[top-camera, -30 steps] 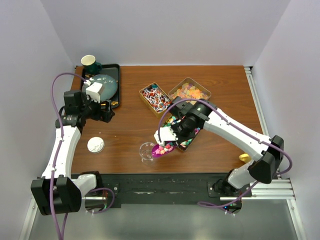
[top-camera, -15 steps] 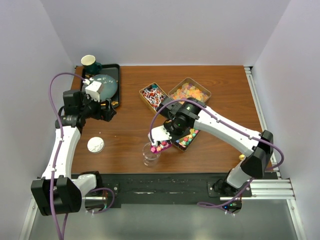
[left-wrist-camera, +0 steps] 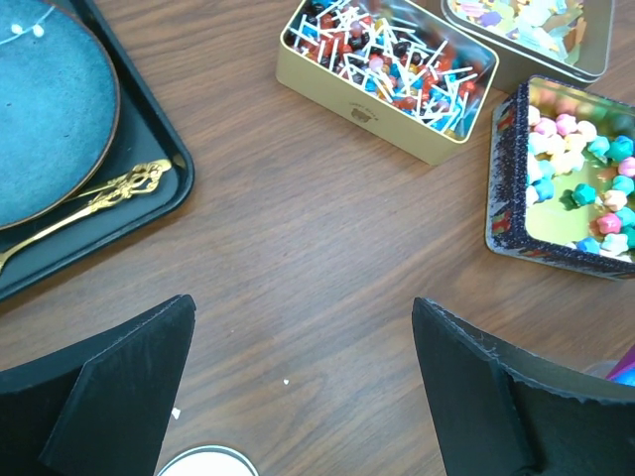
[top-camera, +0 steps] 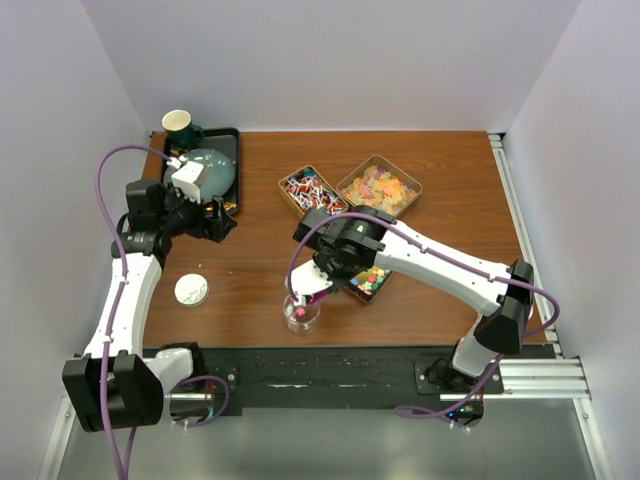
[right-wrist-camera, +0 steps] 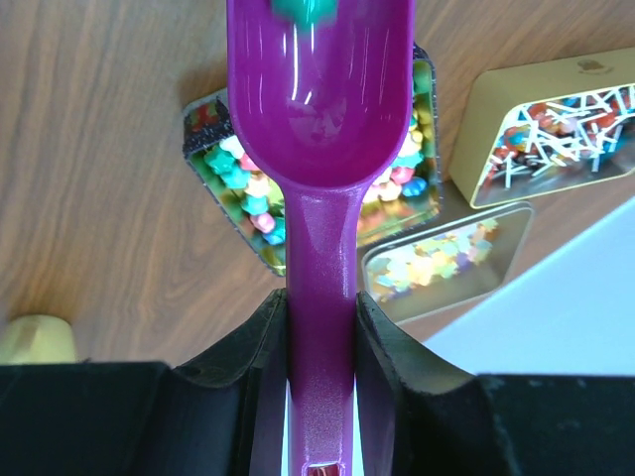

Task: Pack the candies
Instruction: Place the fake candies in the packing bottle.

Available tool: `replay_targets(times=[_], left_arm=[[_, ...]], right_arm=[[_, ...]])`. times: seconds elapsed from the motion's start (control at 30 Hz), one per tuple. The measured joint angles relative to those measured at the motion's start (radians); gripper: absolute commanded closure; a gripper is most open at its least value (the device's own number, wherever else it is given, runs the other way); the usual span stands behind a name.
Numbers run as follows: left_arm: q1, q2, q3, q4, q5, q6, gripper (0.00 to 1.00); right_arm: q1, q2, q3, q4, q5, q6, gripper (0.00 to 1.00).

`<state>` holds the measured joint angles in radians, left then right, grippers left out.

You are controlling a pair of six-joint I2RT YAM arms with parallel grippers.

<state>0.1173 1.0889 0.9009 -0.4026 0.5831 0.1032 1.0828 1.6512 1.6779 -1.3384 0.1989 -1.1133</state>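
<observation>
My right gripper (top-camera: 318, 278) (right-wrist-camera: 319, 307) is shut on the handle of the purple scoop (right-wrist-camera: 319, 99), tipped over a clear jar (top-camera: 302, 314) that holds a few bright candies. One teal candy (right-wrist-camera: 303, 8) shows at the scoop's tip; the rest of the bowl looks empty. The multicolour candies fill a dark tin (top-camera: 371, 281) (right-wrist-camera: 234, 169) (left-wrist-camera: 571, 169). The red-white-blue wrapped ones lie in a gold tin (top-camera: 311, 192) (left-wrist-camera: 392, 64), and the orange-yellow gummies in another tin (top-camera: 378, 186) (right-wrist-camera: 446, 263). My left gripper (top-camera: 214, 222) (left-wrist-camera: 303, 305) is open and empty above bare wood.
A black tray (top-camera: 232, 140) at the back left holds a blue plate (top-camera: 205, 170) (left-wrist-camera: 45, 119) and a gold spoon (left-wrist-camera: 99, 193). A green cup (top-camera: 178, 124) stands at its far end. A white lid (top-camera: 191, 290) lies near the left arm. A yellow object (right-wrist-camera: 35, 337) sits by the right arm.
My right gripper has swung left with the scoop and tipped it over the jar. The heap of candies that was in the scoop has gone, and candies now lie in the jar.
</observation>
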Motion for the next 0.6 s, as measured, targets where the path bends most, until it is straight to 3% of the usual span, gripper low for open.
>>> replay_targets(times=[0.37, 0.47, 0.5, 0.53, 0.57, 0.6], left_arm=[[0.0, 0.027, 0.009, 0.026, 0.082, -0.039, 0.12], [-0.004, 0.024, 0.006, 0.055, 0.168, -0.09, 0.4], [-0.011, 0.017, 0.002, 0.069, 0.198, -0.11, 0.71], [-0.019, 0.011, 0.0, 0.081, 0.223, -0.124, 0.88], [-0.036, 0.005, 0.0, 0.097, 0.264, -0.142, 1.0], [-0.051, 0.001, 0.0, 0.108, 0.291, -0.154, 1.0]], right_arm=[[0.017, -0.003, 0.0, 0.0, 0.076, -0.01, 1.0], [0.007, -0.003, 0.019, -0.002, 0.055, 0.016, 1.0], [0.0, -0.007, 0.028, 0.0, 0.036, 0.038, 1.0], [-0.007, -0.011, 0.029, 0.002, 0.023, 0.054, 1.0], [-0.021, -0.019, 0.029, 0.0, -0.007, 0.083, 1.0], [-0.035, -0.021, 0.029, 0.0, -0.012, 0.09, 1.0]])
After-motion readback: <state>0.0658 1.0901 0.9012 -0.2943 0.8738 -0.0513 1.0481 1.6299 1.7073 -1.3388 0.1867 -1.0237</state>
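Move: The packing bottle's middle is roughly 8 cm left of the right hand, 3 cm back and 13 cm below; the scoop held there reaches over the bottle's mouth. The star-candy tin sits about 10 cm ahead of the right hand and 4 cm to its right, 17 cm down. From the open, empty left hand the bottle is about 14 cm back, 17 cm right and 12 cm below; the white lid lies some 8 cm back, 9 cm left and 17 cm below. Keep the right fingers shut on the purple scoop's handle and hold the bowl over the bottle's mouth, easing up only about 1 cm while the wrist finishes turning slightly clockwise. After a near pause, swing the left gripper about 6 cm right towards the bottle, also rising and drawing back a little, rolling and turning clockwise some 15 degrees as its empty fingers close nearly shut. ##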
